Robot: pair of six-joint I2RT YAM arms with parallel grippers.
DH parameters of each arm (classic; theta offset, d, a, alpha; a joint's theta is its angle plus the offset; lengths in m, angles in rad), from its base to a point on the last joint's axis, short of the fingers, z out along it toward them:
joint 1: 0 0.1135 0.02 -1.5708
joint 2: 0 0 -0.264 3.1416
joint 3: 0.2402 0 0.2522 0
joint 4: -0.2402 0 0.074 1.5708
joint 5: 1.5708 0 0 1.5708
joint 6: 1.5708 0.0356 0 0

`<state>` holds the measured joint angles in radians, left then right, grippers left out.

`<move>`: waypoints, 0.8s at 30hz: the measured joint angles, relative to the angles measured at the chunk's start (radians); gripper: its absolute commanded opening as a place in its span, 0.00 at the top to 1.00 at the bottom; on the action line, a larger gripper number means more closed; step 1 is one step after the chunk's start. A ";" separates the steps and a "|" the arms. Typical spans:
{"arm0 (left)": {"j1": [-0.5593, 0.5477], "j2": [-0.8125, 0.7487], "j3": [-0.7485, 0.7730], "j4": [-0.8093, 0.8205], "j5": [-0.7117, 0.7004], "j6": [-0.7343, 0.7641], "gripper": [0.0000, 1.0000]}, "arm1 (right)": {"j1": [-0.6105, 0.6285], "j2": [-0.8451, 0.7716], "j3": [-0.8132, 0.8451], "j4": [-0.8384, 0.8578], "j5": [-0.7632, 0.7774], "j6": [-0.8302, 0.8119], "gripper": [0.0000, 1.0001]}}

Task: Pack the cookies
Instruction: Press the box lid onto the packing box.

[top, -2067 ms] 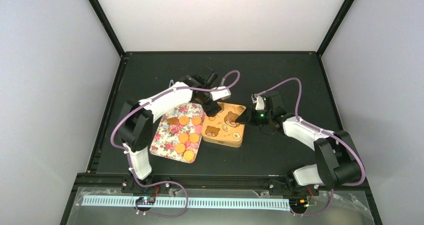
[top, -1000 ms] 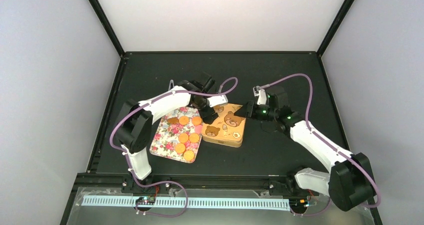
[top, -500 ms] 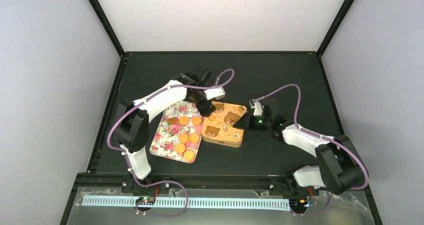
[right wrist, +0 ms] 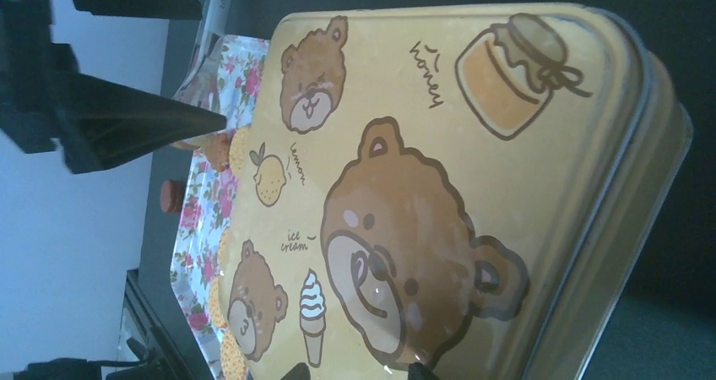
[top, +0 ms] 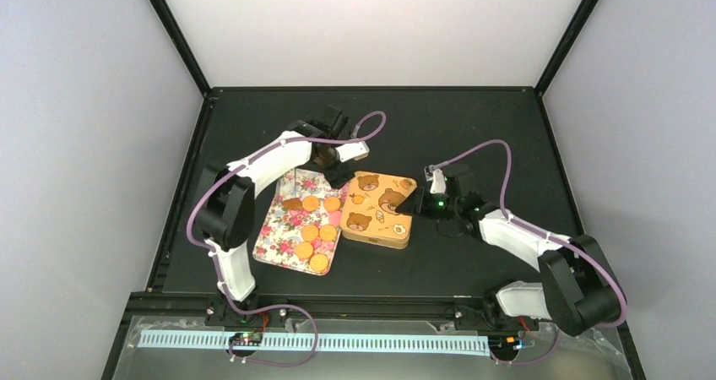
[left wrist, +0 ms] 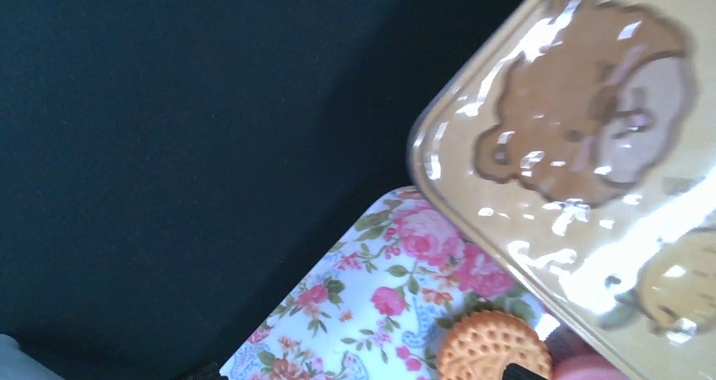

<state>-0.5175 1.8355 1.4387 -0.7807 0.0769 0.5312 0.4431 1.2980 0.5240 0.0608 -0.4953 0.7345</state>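
The cookies (top: pixel 310 232) lie on a floral tray (top: pixel 274 241): several round orange ones, a dark brown one (top: pixel 292 203) and a pink one (top: pixel 335 218). Right of the tray sits a yellow tin (top: pixel 380 211), closed by its bear-print lid (right wrist: pixel 397 186). My left gripper (top: pixel 336 171) hangs open over the tray's far corner, beside the tin's far left corner. In the left wrist view its fingertips stand wide apart around one orange cookie (left wrist: pixel 494 346), holding nothing. My right gripper (right wrist: pixel 356 371) is at the tin's right edge, its fingertips a little apart over the lid with nothing between them.
The black table (top: pixel 473 127) is bounded by a raised black frame and white walls. The left arm (top: pixel 270 156) arches over the tray's far side. A purple cable loops above each wrist.
My left gripper has pulled back and to the left, off the tin's lid to the tray's far corner. My right gripper has come down and nearer, to the tin's right edge.
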 measured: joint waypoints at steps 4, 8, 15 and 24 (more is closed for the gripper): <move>0.006 0.057 -0.001 0.031 -0.026 -0.015 0.13 | -0.006 -0.029 0.024 -0.058 -0.005 -0.007 0.50; -0.002 0.074 -0.014 0.058 -0.030 -0.035 0.14 | -0.060 -0.077 0.038 -0.129 -0.016 -0.015 0.42; -0.018 0.074 -0.024 0.092 -0.029 -0.067 0.15 | -0.124 -0.076 0.136 -0.270 0.044 -0.074 0.31; -0.031 0.071 -0.024 0.100 -0.024 -0.094 0.15 | -0.124 0.123 0.152 -0.249 0.031 -0.105 0.33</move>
<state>-0.5484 1.9060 1.4151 -0.6811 0.0528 0.4374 0.3187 1.4212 0.6762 -0.1886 -0.4644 0.6292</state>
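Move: From the right hand, whose fingertips are on the lid, the middle of the box lid lies about 4 cm left, 1 cm ahead and 2 cm lower, with the packing box under it. From the left hand the lid's middle is some 8 cm right, 4 cm back and 3 cm down. The floral tray's middle lies 9 cm left, 9 cm back and 9 cm below the left hand, the pink cookie 2 cm left, 8 cm back. Lift the right fingertips off the lid about 3 cm while opening them wide, carry them right and forward to the lid's right edge, then sink 5 cm with a slight roll so they straddle that edge. Meanwhile lower the open left gripper 3 cm beside the lid's far left corner, then ease it right against the box's left side. ##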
